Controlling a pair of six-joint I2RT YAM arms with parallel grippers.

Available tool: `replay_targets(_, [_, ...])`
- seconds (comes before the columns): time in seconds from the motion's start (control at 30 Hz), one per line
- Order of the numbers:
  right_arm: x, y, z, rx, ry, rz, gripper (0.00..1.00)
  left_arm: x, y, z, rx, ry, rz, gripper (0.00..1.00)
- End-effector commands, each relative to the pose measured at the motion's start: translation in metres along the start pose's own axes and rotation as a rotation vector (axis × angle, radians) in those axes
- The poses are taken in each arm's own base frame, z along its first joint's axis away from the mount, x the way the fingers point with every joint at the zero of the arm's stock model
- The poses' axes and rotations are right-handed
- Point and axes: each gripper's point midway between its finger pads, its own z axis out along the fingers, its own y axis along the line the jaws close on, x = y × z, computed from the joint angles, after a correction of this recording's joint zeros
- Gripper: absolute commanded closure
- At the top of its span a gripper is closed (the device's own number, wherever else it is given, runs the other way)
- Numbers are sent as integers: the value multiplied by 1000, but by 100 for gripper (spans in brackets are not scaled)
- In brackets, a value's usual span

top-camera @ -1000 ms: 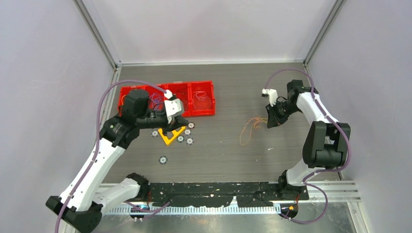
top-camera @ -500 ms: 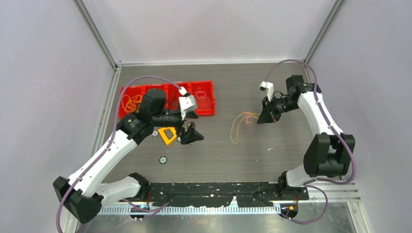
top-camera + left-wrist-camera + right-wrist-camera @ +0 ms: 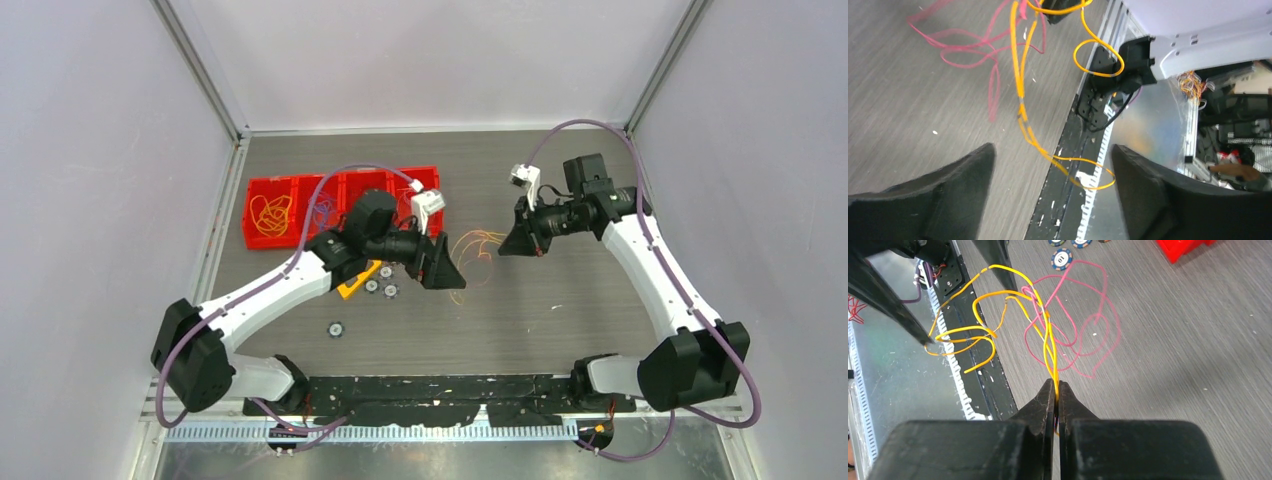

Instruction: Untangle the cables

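Note:
A tangle of thin cables (image 3: 468, 250), orange-yellow strands (image 3: 1048, 340) twisted with pink-red ones (image 3: 1088, 325), hangs above the table's middle. My right gripper (image 3: 505, 245) is shut on the yellow strands at its tips (image 3: 1056, 385) and holds the bunch off the surface. My left gripper (image 3: 445, 275) faces it from the left with its jaws wide open (image 3: 1053, 150). A loose yellow loop (image 3: 1083, 175) dangles between the left fingers (image 3: 968, 170) without touching them. Pink loops (image 3: 973, 50) trail over the table beyond.
A red row of bins (image 3: 290, 180) stands at the back left, with an orange bunch (image 3: 270, 215) in one compartment and blue wire (image 3: 322, 210) in the one beside it. A yellow triangular piece (image 3: 352, 287) and small round discs (image 3: 378, 290) (image 3: 335, 327) lie below the left arm.
The left arm swung right from the bins to the tangle and its gripper opened wide. The right gripper pinched fully shut and carried the cables leftward, up off the table.

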Motion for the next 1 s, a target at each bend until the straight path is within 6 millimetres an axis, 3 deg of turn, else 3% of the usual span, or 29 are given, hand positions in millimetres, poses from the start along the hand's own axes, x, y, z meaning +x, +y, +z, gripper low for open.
replay_targets(0.0, [-20,-1,8,34,-77,-5,94,3,-10,17,57,-18,-107,45])
replay_targets(0.07, [-17,-11,13,62,-71,15,86,5,-11,16,78,-6,-108,84])
replay_targets(0.1, [-15,-16,14,80,-63,23,73,5,-16,12,98,2,-77,99])
replay_targets(0.13, [-9,-30,19,125,-42,50,62,4,-23,8,123,5,-49,100])
replay_targets(0.17, [-4,-35,21,143,-29,78,44,2,-30,4,152,0,-42,100])
replay_targets(0.27, [4,-50,34,162,-29,138,24,-13,-43,-3,226,-43,-77,100])
replay_targets(0.3, [10,-48,39,141,-35,176,14,-18,-43,-5,242,-58,-97,100])
replay_targets(0.33, [2,-49,39,146,-82,149,9,-25,-44,-5,257,-78,-110,100])
replay_targets(0.37, [10,-46,44,132,-91,188,1,-30,-43,-6,270,-93,-124,100])
replay_targets(0.4, [-3,-44,41,142,-150,137,4,-35,-42,-7,278,-108,-132,100])
replay_targets(0.47, [-4,-39,41,152,-205,118,5,-43,-41,-9,291,-130,-145,100])
replay_targets(0.73, [12,-15,63,122,-300,70,5,-78,-54,-23,365,-205,-132,100])
replay_targets(0.97, [-20,-35,79,192,-430,28,5,-103,-67,-32,396,-251,-100,100])
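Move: The free end loop of the yellow cable already hangs between the left hand's open fingers, about 2 cm back, 1 cm right and 2 cm below. The pink cable dangles some 4 cm to that hand's right, 1 cm ahead and 7 cm down; the chips lie 16 cm left, 5 cm ahead and 22 cm below. From the right hand, which still grips the yellow cable, the pink one hangs roughly 4 cm left, 1 cm back and 7 cm lower. The left fingers shut and pinch the yellow cable's loop while dipping about 2 cm down and back, then carry it up some 10 cm and slightly forward, tips tilting up about 20 degrees. The right fingers open wide and let go of the yellow cable; that hand drops about 7 cm, swinging forward and back on the way, then moves 5 cm left towards the dangling cables, turning slightly clockwise. ##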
